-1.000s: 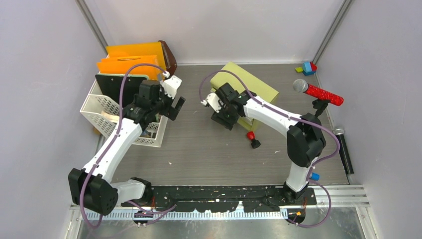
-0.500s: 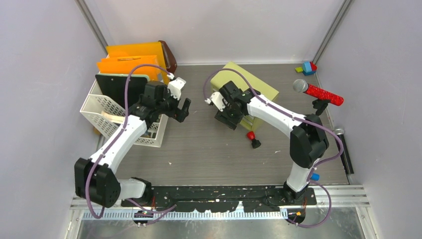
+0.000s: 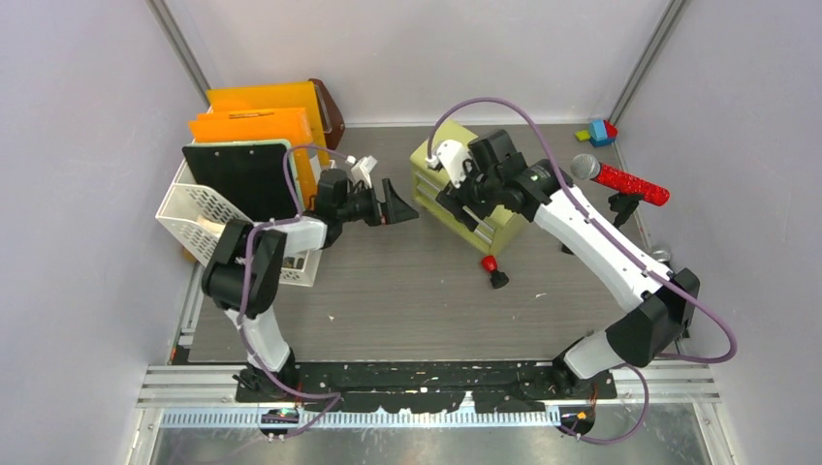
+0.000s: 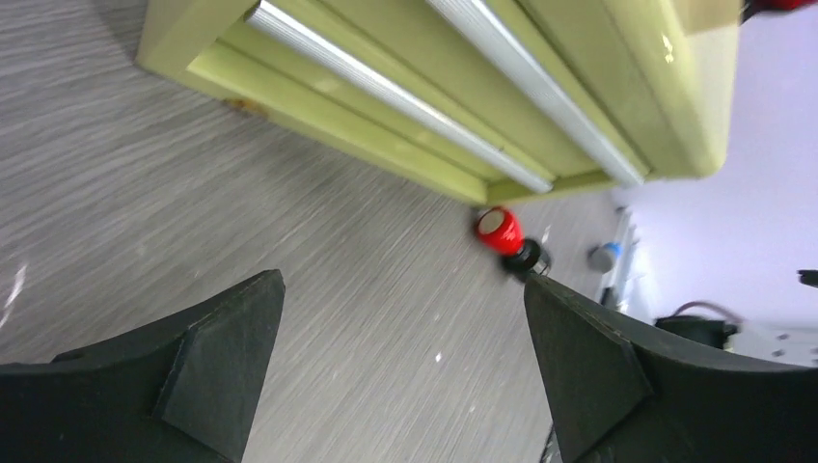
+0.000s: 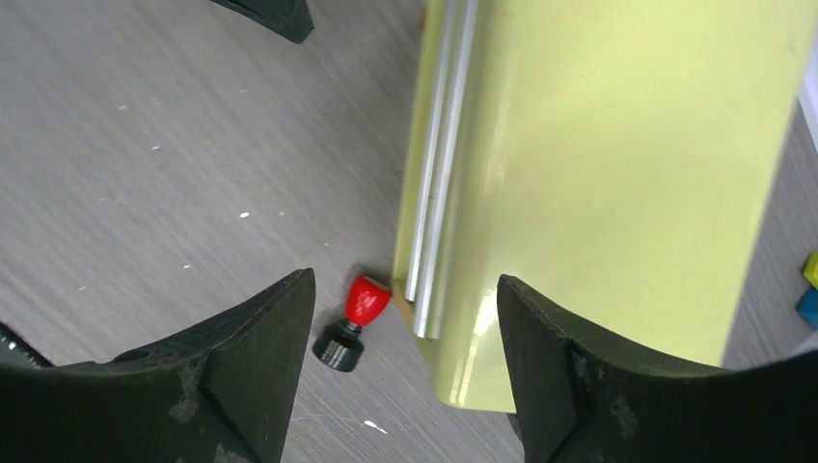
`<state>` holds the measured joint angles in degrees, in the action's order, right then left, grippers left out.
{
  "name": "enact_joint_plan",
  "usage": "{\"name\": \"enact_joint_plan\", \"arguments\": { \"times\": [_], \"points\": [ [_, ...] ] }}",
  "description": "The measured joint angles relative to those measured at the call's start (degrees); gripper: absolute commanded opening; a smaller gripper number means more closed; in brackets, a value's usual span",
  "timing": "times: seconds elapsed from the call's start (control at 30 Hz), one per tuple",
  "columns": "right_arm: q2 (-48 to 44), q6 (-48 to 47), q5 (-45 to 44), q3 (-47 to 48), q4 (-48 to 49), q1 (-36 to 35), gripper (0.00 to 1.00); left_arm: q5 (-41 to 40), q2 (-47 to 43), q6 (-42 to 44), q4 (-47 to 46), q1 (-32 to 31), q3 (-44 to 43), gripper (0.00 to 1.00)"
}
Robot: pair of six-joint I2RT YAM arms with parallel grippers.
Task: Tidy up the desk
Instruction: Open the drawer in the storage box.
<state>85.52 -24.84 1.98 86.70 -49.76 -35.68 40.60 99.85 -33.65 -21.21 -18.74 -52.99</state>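
The desk is a dark wood-grain top. A yellow-green drawer cabinet stands at the back middle, its silver handles facing my left gripper. My left gripper points at the cabinet's front from the left, low over the desk, open and empty. My right gripper hovers above the cabinet's front edge, open and holding nothing; below it are the cabinet top and a small red-and-black stamp. The stamp lies on its side by the cabinet's near corner.
A white basket with a black board and orange folders fills the back left. A red microphone on a stand, a black microphone and coloured blocks sit along the right. A black perforated rail runs along the near edge.
My left gripper has swung right from the basket to the cabinet's front. My right gripper has lifted off the cabinet's front, moved back over its top, and its jaws have widened.
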Motion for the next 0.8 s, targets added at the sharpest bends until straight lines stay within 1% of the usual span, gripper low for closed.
{"name": "enact_joint_plan", "arguments": {
  "times": [0.17,0.23,0.33,0.5,0.63,0.8],
  "points": [
    [0.5,1.1,-0.6,0.4,0.9,5.6,0.75,1.7,10.9,-16.4,-20.7,-1.3,-0.9,0.86],
    [1.1,1.6,-0.8,0.4,1.2,7.4,0.75,1.6,15.2,-21.3,-26.0,-2.1,-2.4,0.81],
    [2.3,2.5,-0.9,0.6,1.8,9.6,0.75,0.9,21.1,-27.3,-32.4,-3.7,-4.5,0.77],
    [3.9,3.2,-0.7,1.0,2.1,10.4,0.75,-0.7,26.7,-33.0,-38.4,-5.6,-6.4,0.70],
    [4.1,3.7,-0.4,1.0,2.2,10.4,0.74,-1.6,28.8,-35.4,-40.8,-6.4,-8.2,0.65],
    [4.9,3.8,-0.3,1.1,2.2,10.4,0.74,-2.4,30.3,-37.4,-42.6,-6.6,-10.5,0.57]
  ]
}}
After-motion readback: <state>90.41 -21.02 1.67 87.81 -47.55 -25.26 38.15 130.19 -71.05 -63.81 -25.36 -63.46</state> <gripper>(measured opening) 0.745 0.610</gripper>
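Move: The lower drawer's handle on the storage box has its middle about 13 cm to the right of my left hand, 2 cm back and some 5 cm lower; the upper handle runs about 5 cm above it. The red stamp lies 21 cm right and 14 cm back, on the table. From my right hand, the box's middle is some 6 cm ahead, 3 cm right and 15 cm below, and the stamp about 9 cm right and 12 cm back. I bring my open left hand about 9 cm right and 5 cm forward, dipping slightly, up to the left half of the drawer fronts, rolling it some 25 degrees and closing the fingers partway around the lower handle without gripping it yet. Meanwhile my right hand swings roughly 7 cm forward and right over the box's top, turning about 15 degrees clockwise and sinking a little, then waits there half open. ##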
